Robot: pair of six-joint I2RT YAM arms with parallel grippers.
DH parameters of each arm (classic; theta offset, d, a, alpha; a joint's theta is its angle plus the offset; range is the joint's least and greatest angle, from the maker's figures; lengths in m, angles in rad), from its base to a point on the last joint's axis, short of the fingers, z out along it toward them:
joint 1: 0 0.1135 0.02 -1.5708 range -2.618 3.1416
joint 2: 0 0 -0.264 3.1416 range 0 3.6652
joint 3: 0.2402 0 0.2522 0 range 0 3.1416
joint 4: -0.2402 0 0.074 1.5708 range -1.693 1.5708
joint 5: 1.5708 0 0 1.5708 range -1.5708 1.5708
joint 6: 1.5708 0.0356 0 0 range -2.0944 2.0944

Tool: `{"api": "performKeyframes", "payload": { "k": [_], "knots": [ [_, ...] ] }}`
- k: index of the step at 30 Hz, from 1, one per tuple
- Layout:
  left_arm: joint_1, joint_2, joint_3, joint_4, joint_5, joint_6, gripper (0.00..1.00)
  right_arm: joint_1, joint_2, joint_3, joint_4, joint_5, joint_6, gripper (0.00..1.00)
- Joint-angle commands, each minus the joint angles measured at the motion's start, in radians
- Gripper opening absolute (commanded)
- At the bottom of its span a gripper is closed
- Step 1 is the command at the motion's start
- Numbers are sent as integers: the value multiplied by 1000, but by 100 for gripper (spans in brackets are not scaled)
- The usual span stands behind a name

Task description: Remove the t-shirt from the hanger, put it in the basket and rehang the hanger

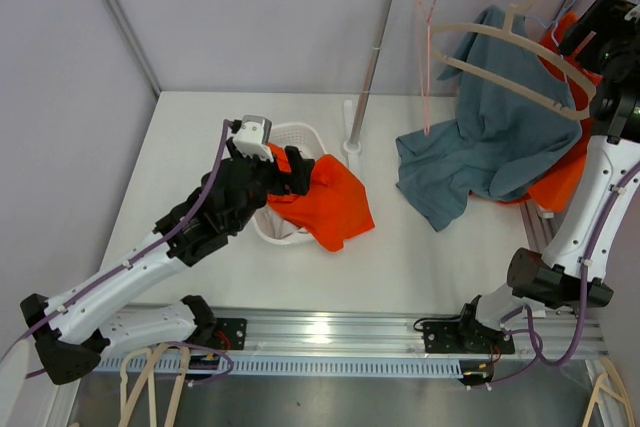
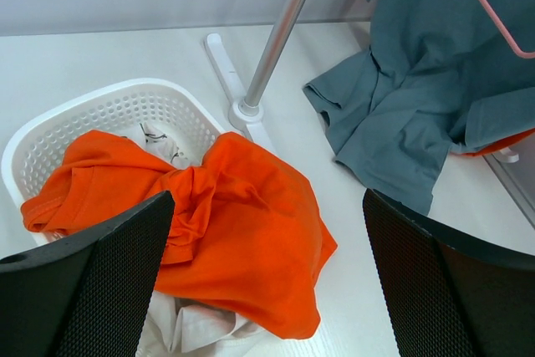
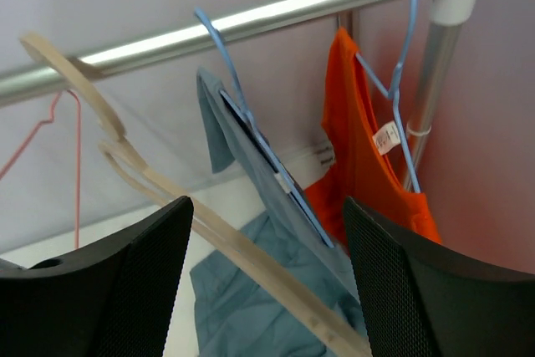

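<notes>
A teal t-shirt [image 1: 500, 132] hangs by one shoulder from a blue hanger [image 3: 251, 135] on the rail [image 3: 251, 18], and its lower part lies on the table. Behind it an orange t-shirt [image 3: 359, 169] hangs on a second blue hanger [image 3: 401, 64]. My right gripper [image 1: 598, 32] is open and empty up by the rail, and both fingers frame the teal t-shirt [image 3: 251, 307] in the right wrist view [image 3: 267, 215]. My left gripper [image 1: 300, 172] is open and empty above another orange t-shirt [image 2: 242, 240] that drapes over the white basket [image 2: 125, 88].
An empty beige hanger [image 1: 510, 37] and a thin pink hanger [image 1: 430, 37] hang on the rail. The rack's pole [image 1: 368, 67] stands on its foot [image 2: 242, 110] beside the basket [image 1: 290, 132]. White cloth [image 2: 192, 328] lies under the orange t-shirt. The right wall is close.
</notes>
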Motion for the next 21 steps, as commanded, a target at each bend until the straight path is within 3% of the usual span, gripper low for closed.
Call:
{"api": "performKeyframes", "payload": {
  "k": [1, 5, 12, 16, 18, 20, 21],
  "knots": [
    [-12, -12, -3, 44, -2, 21, 99, -3, 24, -21, -26, -8, -19, 77],
    [-13, -12, -9, 50, 7, 22, 99, -9, 46, -28, -5, -13, -33, 74],
    [-13, 5, -21, 64, 16, 16, 100, 18, 93, 11, 55, -253, -34, 73],
    [-13, 9, -31, 70, 16, 19, 99, 106, 122, 11, 113, -189, -80, 72],
    [-15, 11, -29, 69, 16, 24, 100, 124, 136, 7, 147, -185, -77, 60],
    [-13, 12, -29, 69, 13, 27, 100, 149, 161, 2, 167, -185, -68, 43],
    [-15, 11, -31, 67, 12, 28, 99, 157, 170, 7, 178, -174, -67, 40]
  ]
}}
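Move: The empty wooden hanger on the rail is what the right hand goes for: its middle is about 9 cm ahead, 9 cm to the left and 5 cm lower. The blue hanger's hook, above the teal t-shirt, sits roughly 13 cm ahead, 2 cm left and 3 cm above this hand; the pink hanger is some 14 cm ahead, 23 cm left and 6 cm lower. From the left hand the wooden hanger lies about 21 cm ahead, 41 cm right and 15 cm higher. To the empty wooden hanger comes the right hand, dipping about 4 cm as it starts forward, then sweeping left and on forward under the rail, some 7 cm each way overall. The wrist turns roughly 20 degrees counter-clockwise, and near the end the wide-open fingers close part-way, one on either side of the wooden bar below the hook. ##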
